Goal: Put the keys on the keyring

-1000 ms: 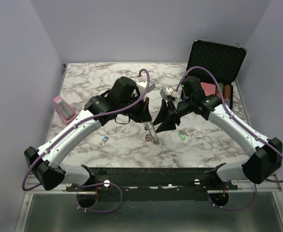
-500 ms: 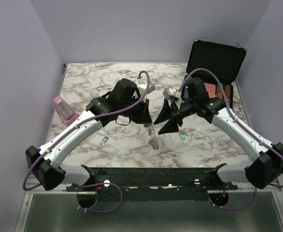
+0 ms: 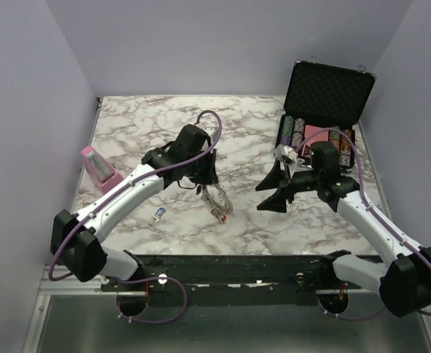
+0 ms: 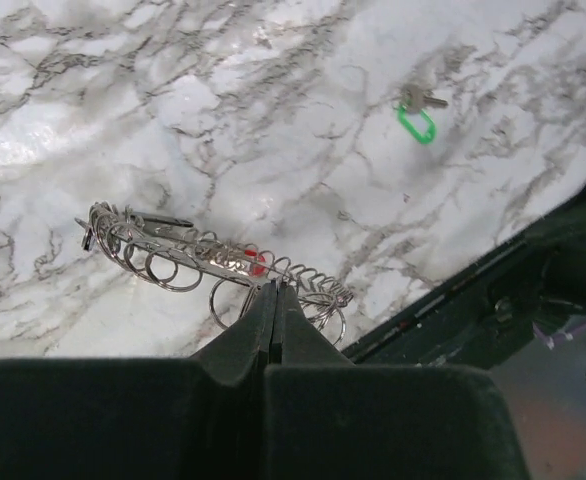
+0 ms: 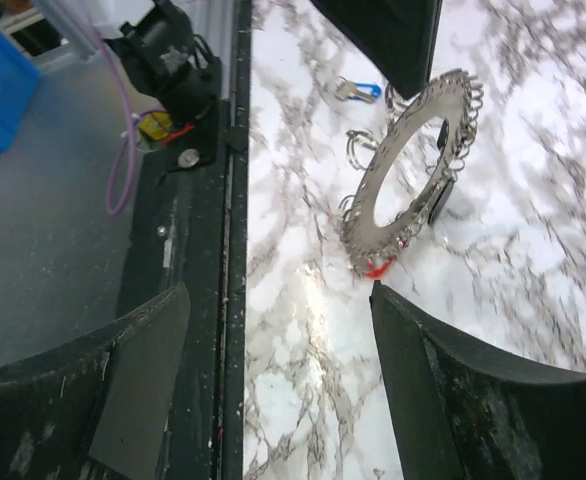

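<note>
The keyring (image 4: 213, 255), a silvery ring with small loops along its rim, hangs just above the marble, and my left gripper (image 4: 276, 290) is shut on its rim. In the top view the keyring (image 3: 217, 200) shows below the left gripper (image 3: 204, 187). A red key (image 4: 256, 262) hangs on it; the right wrist view shows the keyring (image 5: 361, 222) and red key (image 5: 378, 268) too. My right gripper (image 3: 273, 193) stands open and empty to the ring's right, apart from it; in its own view the right gripper (image 5: 278, 300) holds nothing. A green key (image 4: 416, 118) and a blue key (image 3: 157, 215) lie loose on the marble.
A black case (image 3: 326, 92) stands open at the back right with striped poker chips (image 3: 304, 132) inside it. A pink object (image 3: 96, 165) lies at the table's left edge. The black front rail (image 3: 230, 268) runs along the near edge.
My right gripper has opened wide and drawn back to the right, away from the keyring. The left arm has carried the ring a little left and lower.
</note>
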Robot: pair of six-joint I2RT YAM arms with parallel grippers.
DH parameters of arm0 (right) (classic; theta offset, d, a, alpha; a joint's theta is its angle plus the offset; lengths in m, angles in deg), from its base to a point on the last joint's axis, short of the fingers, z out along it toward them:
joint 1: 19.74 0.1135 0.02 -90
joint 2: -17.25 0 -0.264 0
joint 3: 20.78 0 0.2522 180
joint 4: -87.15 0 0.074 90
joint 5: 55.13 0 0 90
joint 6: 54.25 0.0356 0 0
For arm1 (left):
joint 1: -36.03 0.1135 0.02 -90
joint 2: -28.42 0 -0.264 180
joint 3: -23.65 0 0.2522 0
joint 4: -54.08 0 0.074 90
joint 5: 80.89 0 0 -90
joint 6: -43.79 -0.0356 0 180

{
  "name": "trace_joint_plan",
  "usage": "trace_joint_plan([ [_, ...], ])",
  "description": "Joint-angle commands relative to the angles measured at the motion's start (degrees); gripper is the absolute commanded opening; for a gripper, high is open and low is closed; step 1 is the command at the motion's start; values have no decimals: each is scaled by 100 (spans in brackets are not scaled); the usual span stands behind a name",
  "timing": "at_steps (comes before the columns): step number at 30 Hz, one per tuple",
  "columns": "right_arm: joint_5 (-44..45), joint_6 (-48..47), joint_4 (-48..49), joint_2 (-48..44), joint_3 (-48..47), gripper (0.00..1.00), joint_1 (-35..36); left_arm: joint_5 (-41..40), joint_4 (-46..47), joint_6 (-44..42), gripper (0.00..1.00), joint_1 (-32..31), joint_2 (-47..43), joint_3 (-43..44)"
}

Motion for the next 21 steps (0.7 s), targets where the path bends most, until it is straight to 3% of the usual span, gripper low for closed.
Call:
trace_joint_plan([
  [1, 269, 175, 674, -340, 608, 82, -357, -215, 481, -25, 0, 303, 737, 155],
  [13, 129, -45, 683, -534, 856, 85, -1016, -91, 218, -342, 0, 865, 3023, 1990],
  [16, 76, -27, 683, -578, 864, 85, -1131, -293, 104, -333, 10, 998, 3182, 2185],
  [21, 14, -18, 665, -613, 864, 85, -1219, -610, 217, -420, 40, 1147, 2840, 1975],
])
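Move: Hanging steeply from the left hand's shut fingers, the keyring is headed for bare table some 4 cm ahead of that hand, 4 cm to its right and about 18 cm below. Around that hand, also at table height, the red-tagged key is about 10 cm back and 5 cm right; the blue-tagged key 10 cm back and 25 cm left; the green-tagged key 7 cm back and 31 cm right. From the right hand the landing spot is about 11 cm ahead, 17 cm left and 20 cm below. Laying the keyring down, the left hand sweeps about 14 cm forward and some 8 cm down, its fingers turning somewhat steeper towards the table. Near the end of the sweep the fingers part and let go of the ring. The open right hand backs off some 5 cm to the right, with about 3 cm forward and a slight sink, turning about 15 degrees clockwise. ##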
